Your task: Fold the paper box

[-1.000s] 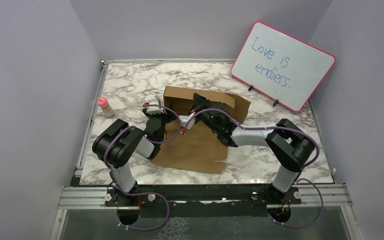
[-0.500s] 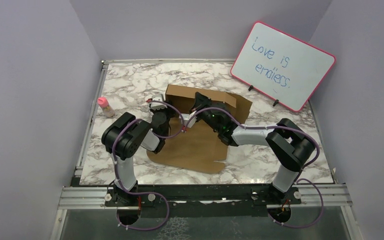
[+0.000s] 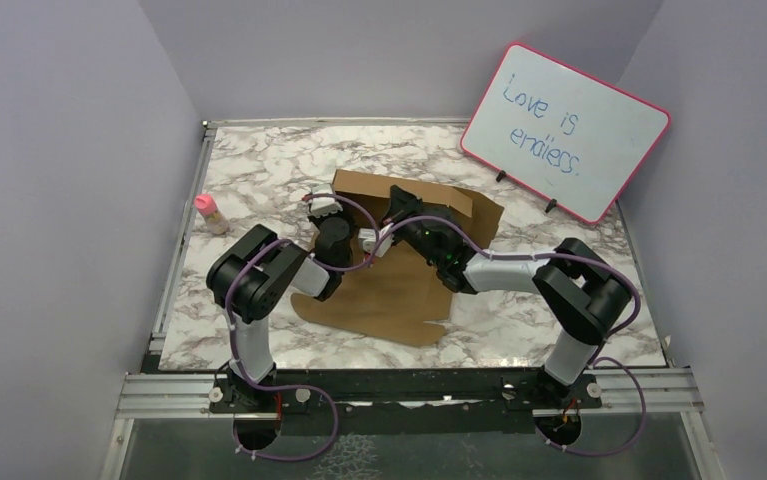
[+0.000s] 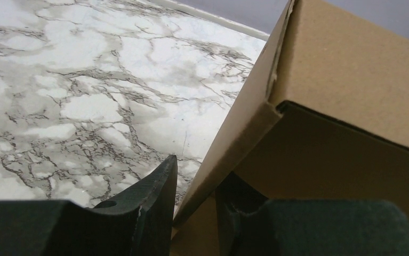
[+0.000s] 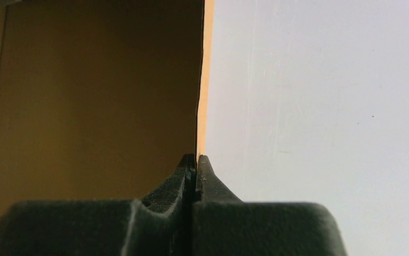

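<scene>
The brown paper box (image 3: 389, 290) lies mid-table, its base flat and its back wall raised. My left gripper (image 3: 327, 205) is at the box's back left corner. In the left wrist view its fingers (image 4: 157, 202) stand apart and straddle the upright left side flap (image 4: 341, 80), which runs between them. My right gripper (image 3: 396, 200) is at the top of the back wall. In the right wrist view it (image 5: 195, 160) is shut on the thin edge of a cardboard panel (image 5: 95, 96).
A pink-framed whiteboard (image 3: 565, 130) leans at the back right. A small pink-capped bottle (image 3: 210, 213) stands near the left edge of the marble table (image 3: 259, 160). Grey walls enclose three sides.
My left gripper has moved right and a little back, onto the box's left side flap. The box's near edge has shifted slightly. The right gripper has kept its hold.
</scene>
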You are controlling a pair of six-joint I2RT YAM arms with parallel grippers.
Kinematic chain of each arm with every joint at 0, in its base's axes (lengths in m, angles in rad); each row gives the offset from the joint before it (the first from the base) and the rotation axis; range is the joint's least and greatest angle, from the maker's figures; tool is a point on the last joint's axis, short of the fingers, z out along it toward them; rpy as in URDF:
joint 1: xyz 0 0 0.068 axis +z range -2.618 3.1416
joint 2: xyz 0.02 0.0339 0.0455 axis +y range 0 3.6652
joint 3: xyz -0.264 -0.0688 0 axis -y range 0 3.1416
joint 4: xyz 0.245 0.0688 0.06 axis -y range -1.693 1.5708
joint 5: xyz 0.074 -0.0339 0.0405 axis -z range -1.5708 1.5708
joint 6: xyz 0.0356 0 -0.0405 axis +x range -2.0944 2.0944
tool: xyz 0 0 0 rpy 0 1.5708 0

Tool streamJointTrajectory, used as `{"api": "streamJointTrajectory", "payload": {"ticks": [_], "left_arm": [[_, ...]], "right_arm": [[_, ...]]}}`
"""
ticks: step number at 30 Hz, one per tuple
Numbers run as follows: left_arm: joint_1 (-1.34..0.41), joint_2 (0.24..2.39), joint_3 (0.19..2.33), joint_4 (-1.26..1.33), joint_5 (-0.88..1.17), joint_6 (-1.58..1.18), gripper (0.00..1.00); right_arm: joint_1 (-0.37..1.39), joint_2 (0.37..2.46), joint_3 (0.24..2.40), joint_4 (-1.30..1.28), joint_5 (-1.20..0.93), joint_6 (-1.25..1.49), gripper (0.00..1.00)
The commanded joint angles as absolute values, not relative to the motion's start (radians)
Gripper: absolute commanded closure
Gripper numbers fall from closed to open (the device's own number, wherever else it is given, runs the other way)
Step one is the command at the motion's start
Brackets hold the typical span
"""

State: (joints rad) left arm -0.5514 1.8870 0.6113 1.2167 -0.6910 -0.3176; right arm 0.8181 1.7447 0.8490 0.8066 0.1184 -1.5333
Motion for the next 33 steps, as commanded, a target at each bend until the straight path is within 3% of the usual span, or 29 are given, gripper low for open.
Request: {"api": "streamJointTrajectory", "payload": {"ticks": [1, 10, 17, 33], "left_arm": [[-0.56, 1.868, 0.633, 1.116, -0.905, -0.247, 0.69], [-0.632, 1.92, 0.71, 1.11, -1.097, -0.032, 0.69], [-0.634, 1.917, 0.706, 1.106, -1.092, -0.05, 0.67], [-0.637, 1.608, 0.496, 1.057, -0.693, -0.137, 0.24]], "right_arm": [[0.824, 1.727, 0.806, 0.727, 0.135, -1.487, 0.99], [0.824, 1.709, 0.799, 0.709, 0.117, -1.468, 0.99], [0.823, 1.71, 0.799, 0.707, 0.114, -1.463, 0.99], [0.824, 1.724, 0.817, 0.716, 0.11, -1.475, 0.99]]}}
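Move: The near edge of the box's left wall already stands between the left fingers, about 1 cm ahead of the hand point, neither left nor right. The box's raised top panel is centred some 13 cm to the left hand's right, level with it front to back and about 8 cm higher; the loose front flap lies about 18 cm back, 7 cm right and 9 cm lower. From the right hand, the wall edge lies about 13 cm left, 2 cm ahead and 10 cm below. Left hand rolls about 12 degrees, left side rising, then opens wide and backs off some 4 cm; right keeps pinching. ##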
